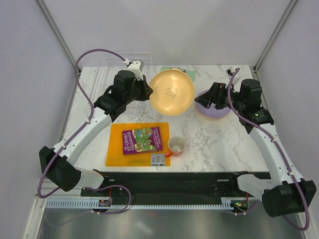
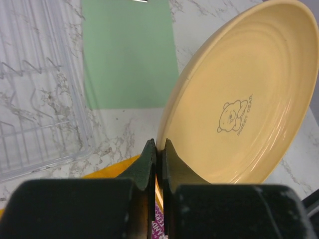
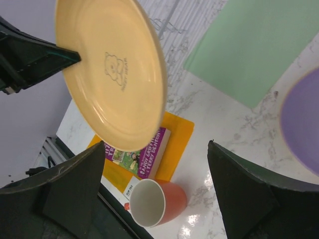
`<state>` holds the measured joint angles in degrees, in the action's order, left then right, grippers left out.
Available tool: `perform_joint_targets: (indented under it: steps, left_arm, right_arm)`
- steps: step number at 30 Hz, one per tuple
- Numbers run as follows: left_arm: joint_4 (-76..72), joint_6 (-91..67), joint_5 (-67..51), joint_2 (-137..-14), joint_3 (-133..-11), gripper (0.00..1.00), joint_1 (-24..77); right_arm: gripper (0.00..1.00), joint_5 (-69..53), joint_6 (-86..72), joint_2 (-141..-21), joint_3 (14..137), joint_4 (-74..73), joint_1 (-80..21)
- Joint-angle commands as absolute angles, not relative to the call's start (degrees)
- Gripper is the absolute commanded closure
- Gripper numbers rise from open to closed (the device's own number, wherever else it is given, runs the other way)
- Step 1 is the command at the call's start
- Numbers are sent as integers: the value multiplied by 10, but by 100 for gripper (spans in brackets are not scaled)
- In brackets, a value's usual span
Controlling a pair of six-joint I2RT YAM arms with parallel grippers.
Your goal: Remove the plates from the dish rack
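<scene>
A yellow-orange plate [image 1: 172, 92] with a small bear print hangs tilted in the air over the middle back of the table. My left gripper [image 1: 147, 92] is shut on its left rim; in the left wrist view the fingers [image 2: 149, 159] pinch the edge of the plate [image 2: 239, 99]. The clear dish rack [image 2: 35, 99] lies at the back left and no plate shows in its slots. A lilac plate [image 1: 219, 112] lies flat at the right. My right gripper [image 1: 207, 99] hovers open at that plate's left edge, holding nothing. The right wrist view shows the held plate [image 3: 109, 69] and the lilac plate [image 3: 301, 119].
A green clipboard [image 2: 129, 55] lies flat at the back, partly under the held plate. An orange cutting board [image 1: 119, 149] near the front carries a purple book [image 1: 143, 140]. A small orange cup [image 1: 176, 146] stands just right of the board.
</scene>
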<state>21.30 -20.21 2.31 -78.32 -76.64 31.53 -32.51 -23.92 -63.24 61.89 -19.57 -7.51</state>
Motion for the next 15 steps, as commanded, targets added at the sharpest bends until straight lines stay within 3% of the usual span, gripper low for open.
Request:
perform_joint_targets:
  steps: [1,8,10,11,14,15]
  left_arm:
    - [135,-253,-45,-787,-759,98,316]
    - [81,-279,-125,-788,-733,98,321]
    - [72,-279,-143,-785,-730,98,322]
    - [69,-278,-162,-784,-724,98,322]
    - [65,-266,-192,-776,-715,98,321]
    - [64,-265,-192,-773,-709,98,320]
  right_arm:
    - [10,-381,-276,-619,585,-94,-90]
    - [11,-393,-305,-643,563,-44,-111]
    - [17,-396,-305,-649,559,-32,-113]
    - [23,-397,-304,-650,559,-29,-114]
    - [66,-388,-302,-645,556,-25,-115]
    - [73,-375,-299,-636,553,-23,-115]
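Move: About 14 cm to the right hand's left, 4 cm farther out and roughly level, is the middle of the cream plate, held upright by the left hand. The purple plate lies some 8 cm right of the right hand, 5 cm farther out and 22 cm below; the mug about 10 cm left, 14 cm back and 18 cm below. From the left hand, the receiving right gripper is some 24 cm to the right, 4 cm back, about level. Bringing the cream plate across for a handover, the left hand keeps its pinch and goes right about 5 cm and slightly back, turning some 15 degrees, mostly clockwise. The right hand comes left about 4 cm to meet it, its open fingers passing either side of the plate's right rim, then closing roughly halfway late in the approach. ##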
